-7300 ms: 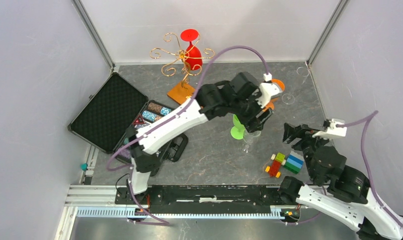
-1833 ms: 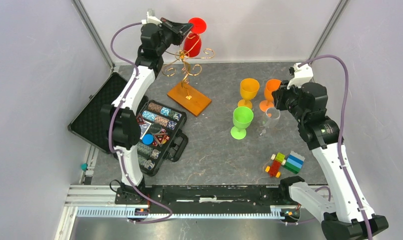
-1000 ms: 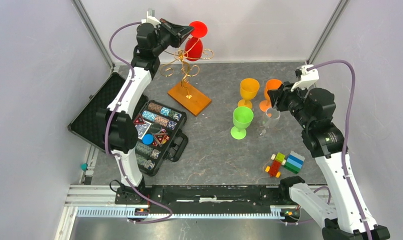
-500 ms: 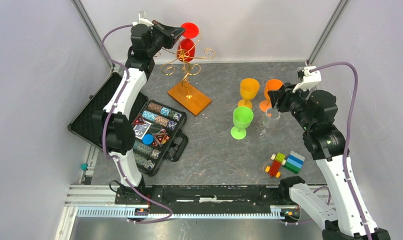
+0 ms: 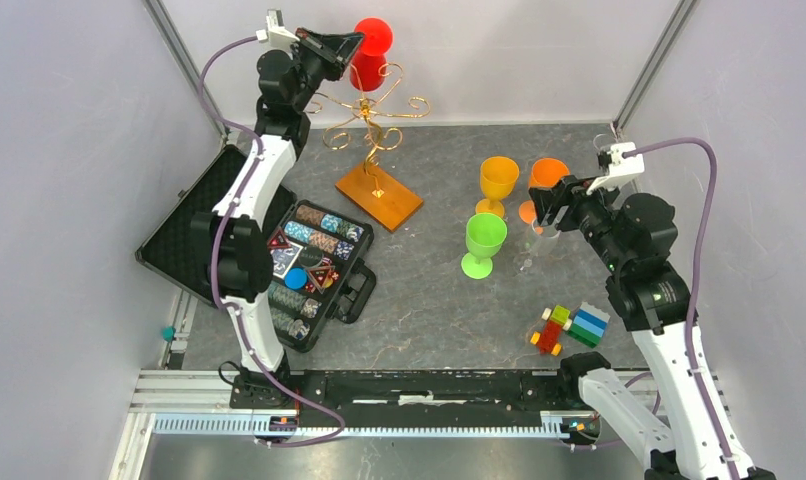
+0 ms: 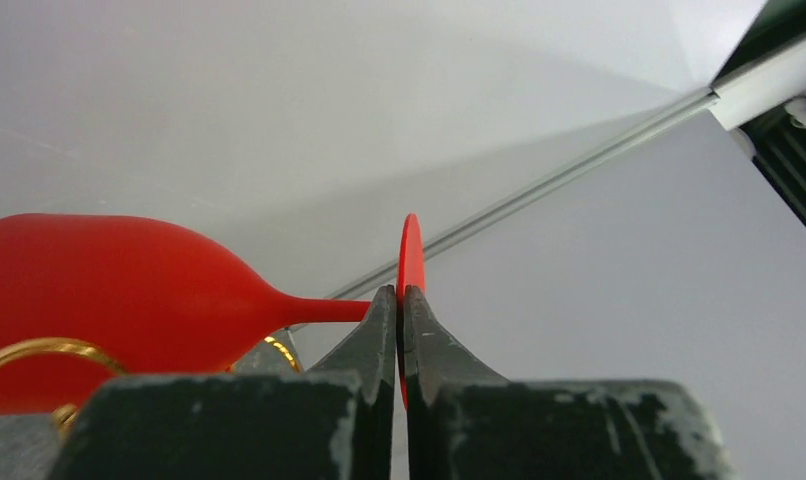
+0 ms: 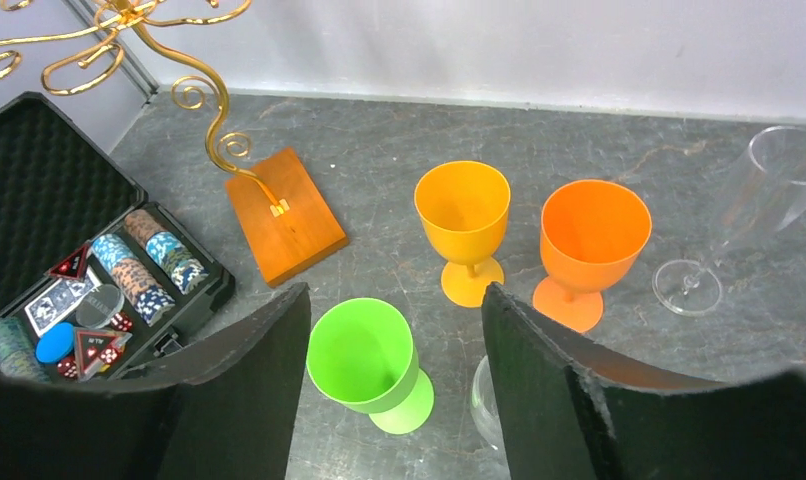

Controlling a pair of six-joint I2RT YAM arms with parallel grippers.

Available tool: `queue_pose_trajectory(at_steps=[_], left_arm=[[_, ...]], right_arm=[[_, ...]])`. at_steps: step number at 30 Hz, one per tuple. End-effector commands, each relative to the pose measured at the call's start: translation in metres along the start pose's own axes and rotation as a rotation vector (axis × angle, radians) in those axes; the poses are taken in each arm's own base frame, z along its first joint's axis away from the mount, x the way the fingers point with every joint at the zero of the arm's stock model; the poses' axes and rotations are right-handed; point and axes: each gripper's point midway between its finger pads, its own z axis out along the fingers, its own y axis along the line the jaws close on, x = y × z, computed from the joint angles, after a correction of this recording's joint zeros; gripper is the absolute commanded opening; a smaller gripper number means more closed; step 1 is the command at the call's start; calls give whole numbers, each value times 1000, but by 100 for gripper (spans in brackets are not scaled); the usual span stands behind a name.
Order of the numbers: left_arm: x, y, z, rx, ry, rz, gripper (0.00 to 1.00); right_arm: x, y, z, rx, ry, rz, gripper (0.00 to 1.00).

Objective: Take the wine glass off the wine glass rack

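The red wine glass [image 5: 369, 55] is high at the back wall, over the top scrolls of the gold wine glass rack [image 5: 375, 112]. My left gripper [image 5: 347, 44] is shut on the thin edge of the glass's round foot [image 6: 410, 245]. The bowl [image 6: 109, 290] lies sideways to the left, with a gold curl [image 6: 29, 350] just below it. I cannot tell whether the two touch. My right gripper [image 7: 395, 292] hangs open above the clear glass, holding nothing. In the top view the right gripper [image 5: 541, 206] is at the right of the table.
The rack's wooden base [image 5: 379, 195] stands at the back centre. An open black case of poker chips [image 5: 279, 250] lies to the left. Yellow [image 5: 498, 180], orange [image 5: 545, 178] and green [image 5: 484, 240] goblets and a clear glass [image 5: 544, 235] stand at the right. Toy blocks [image 5: 569, 328] lie nearer.
My left gripper has moved up and to the left, from over the middle of the table to the red glass, which is now slightly higher. The right gripper's jaws have closed a little and the arm has drawn back slightly.
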Motion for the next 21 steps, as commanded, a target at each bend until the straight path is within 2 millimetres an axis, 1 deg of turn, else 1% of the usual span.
queue_pose_trajectory(at_steps=[1,6,9,11,13,16,19,21], left_arm=[[-14,-64,3,273,-9,41,2],[-11,-92,-4,406,27,41,2],[-9,-117,-16,509,40,34,2],[-9,-137,-28,590,42,30,2],[-10,-159,-45,679,36,0,2],[-8,-193,-70,779,57,-75,2],[-4,-219,-96,852,87,-174,2],[0,-231,-112,870,109,-250,2]], right_arm=[[-26,12,-8,-62,-121,-23,74],[-29,21,-10,-114,-153,-17,91],[-30,27,-9,-147,-168,4,97],[-32,31,-10,-169,-183,20,98],[-36,34,-10,-187,-204,38,98],[-44,41,-11,-224,-244,61,98],[-62,54,-16,-293,-326,101,98],[-77,63,-21,-347,-389,135,98]])
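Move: The red wine glass hangs foot-up in the left gripper, its middle 8 cm below. The right gripper it is being brought to lies roughly 28 cm back, 36 cm right and 9 cm lower. The rack's hub stands some 10 cm back from the left gripper, about level sideways and 7 cm below. From the right gripper the red glass is about 29 cm ahead and 34 cm left, at nearly its height; the green wine glass is 10 cm left, 2 cm ahead and 26 cm below. Keep the left gripper's pinch on the red glass's foot and lift it about 11 cm, at first nearly straight up, then also some 10 cm back over the rack towards the right gripper. Meanwhile tip the fingers up about 25 degrees and turn them clockwise, swinging the bowl out to the right. Open the right gripper fully and ease it a few centimetres up and left, fingers tilting up. ##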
